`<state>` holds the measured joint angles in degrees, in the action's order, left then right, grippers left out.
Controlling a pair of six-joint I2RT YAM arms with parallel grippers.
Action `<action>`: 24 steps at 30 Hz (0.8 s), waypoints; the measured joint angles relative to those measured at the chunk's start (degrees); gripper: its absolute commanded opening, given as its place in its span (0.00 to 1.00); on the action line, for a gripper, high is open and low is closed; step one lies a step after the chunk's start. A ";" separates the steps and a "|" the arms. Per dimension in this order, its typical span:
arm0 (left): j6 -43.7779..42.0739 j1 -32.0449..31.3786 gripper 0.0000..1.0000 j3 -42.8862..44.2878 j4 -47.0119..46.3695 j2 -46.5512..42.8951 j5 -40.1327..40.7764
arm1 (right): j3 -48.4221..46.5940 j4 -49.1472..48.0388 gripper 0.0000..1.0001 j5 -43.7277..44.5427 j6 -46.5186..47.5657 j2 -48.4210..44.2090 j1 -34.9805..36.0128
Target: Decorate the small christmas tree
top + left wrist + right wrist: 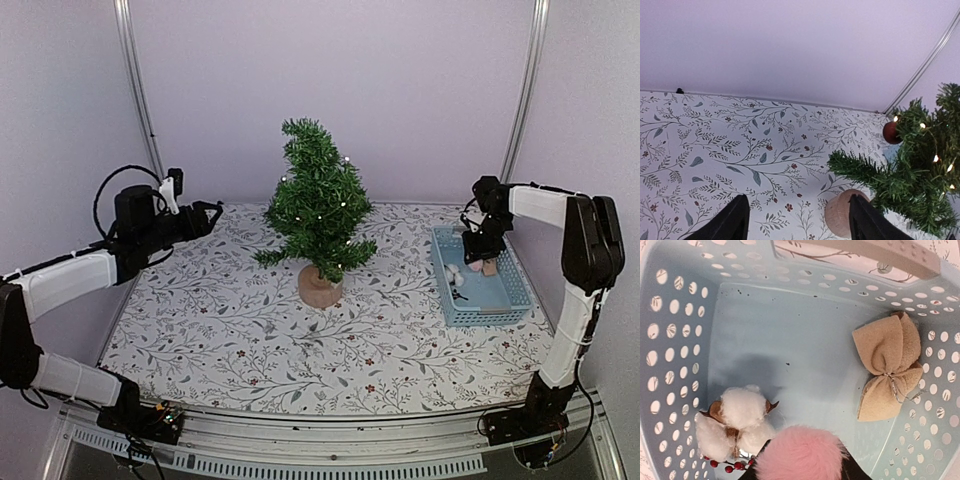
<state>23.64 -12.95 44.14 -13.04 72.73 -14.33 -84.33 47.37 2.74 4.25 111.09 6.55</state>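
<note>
The small christmas tree stands mid-table on its round wooden base, with tiny lights lit among the branches. In the left wrist view the tree carries a dark red ball. My left gripper hovers left of the tree, open and empty; its fingers frame bare tablecloth and the base. My right gripper is down inside the blue basket. It is shut on a fluffy pink pompom.
The basket's perforated wall surrounds a white cotton sprig with red berries and a tan felt bow. A floral cloth covers the table. Pale walls with metal posts enclose the back and sides.
</note>
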 measured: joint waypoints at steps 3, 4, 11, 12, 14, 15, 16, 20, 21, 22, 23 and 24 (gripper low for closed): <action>0.22 0.00 0.85 -0.07 -0.63 -2.23 1.40 | 0.00 0.00 0.34 -1.03 -0.87 -1.31 -0.20; 0.52 0.00 0.90 -0.22 -1.36 -3.15 2.01 | -0.02 0.00 0.34 -1.70 -1.22 -1.81 -0.28; 6.99 1.27 0.99 -7.80 -8.50 -13.99 7.72 | -0.13 -2.82 0.34 -10.32 -5.62 -8.44 -1.01; 7.28 1.79 0.99 -8.48 -9.20 -15.06 7.48 | -0.11 -4.17 0.34 -12.39 -6.73 -10.16 -1.01; 7.15 2.29 0.99 -8.13 -9.51 -15.61 6.60 | 0.02 -7.69 0.34 -17.09 -9.33 -13.99 -1.01; 6.58 2.29 0.99 -7.39 -9.22 -15.50 5.73 | 0.24 -9.64 0.34 -19.26 -10.75 -15.67 -1.01; 5.81 2.08 0.99 -6.29 -8.70 -15.21 4.85 | 0.66 -12.50 0.34 -21.88 -12.46 -17.75 -0.98; 0.31 -2.75 0.99 -1.11 -7.06 -14.47 3.08 | 3.61 -24.02 0.34 -31.47 -20.02 -24.72 -0.70; -1.49 -5.01 0.99 0.07 -6.84 -14.40 2.80 | 4.37 -26.60 0.34 -33.46 -21.70 -25.81 -0.48; -2.93 -7.15 0.99 1.01 -6.69 -14.25 2.84 | 4.96 -28.72 0.34 -34.99 -23.21 -26.49 -0.28; -5.11 -9.86 0.99 2.32 -6.36 -13.84 2.78 | 5.68 -31.21 0.34 -36.79 -25.07 -27.15 0.02; -6.75 -12.31 0.98 3.54 -6.27 -13.33 2.80 | 6.45 -33.64 0.34 -38.40 -26.49 -27.61 0.42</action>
<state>16.88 -25.26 47.68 -19.31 59.40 -11.53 -77.89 13.74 -35.66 -22.24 83.48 6.96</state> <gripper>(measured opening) 0.994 0.343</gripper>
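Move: The right hand already holds the pink pompom inside the blue basket; the Christmas tree it is bound for has its middle roughly 44 cm to the left, some 5 cm back and 15 cm higher. On the basket floor, about 5 cm below the hand, the tan bow lies some 5 cm to the right and 4 cm ahead, the cotton sprig about 6 cm left and 1 cm back. From the left hand, the tree's middle is about 30 cm right, 3 cm back and 2 cm below. Keeping its grip on the pompom, the right hand pulls it up out of the basket, slowly at first and then fast, rising some 27 cm while swinging about 11 cm left towards the tree, its wrist turning so the fingers go from pointing down to pointing forward-left, roughly 60 degrees round. The empty left hand meanwhile opens wide and climbs about 15 cm, drawing back and tipping its fingers upward, drifting left before swinging right. ##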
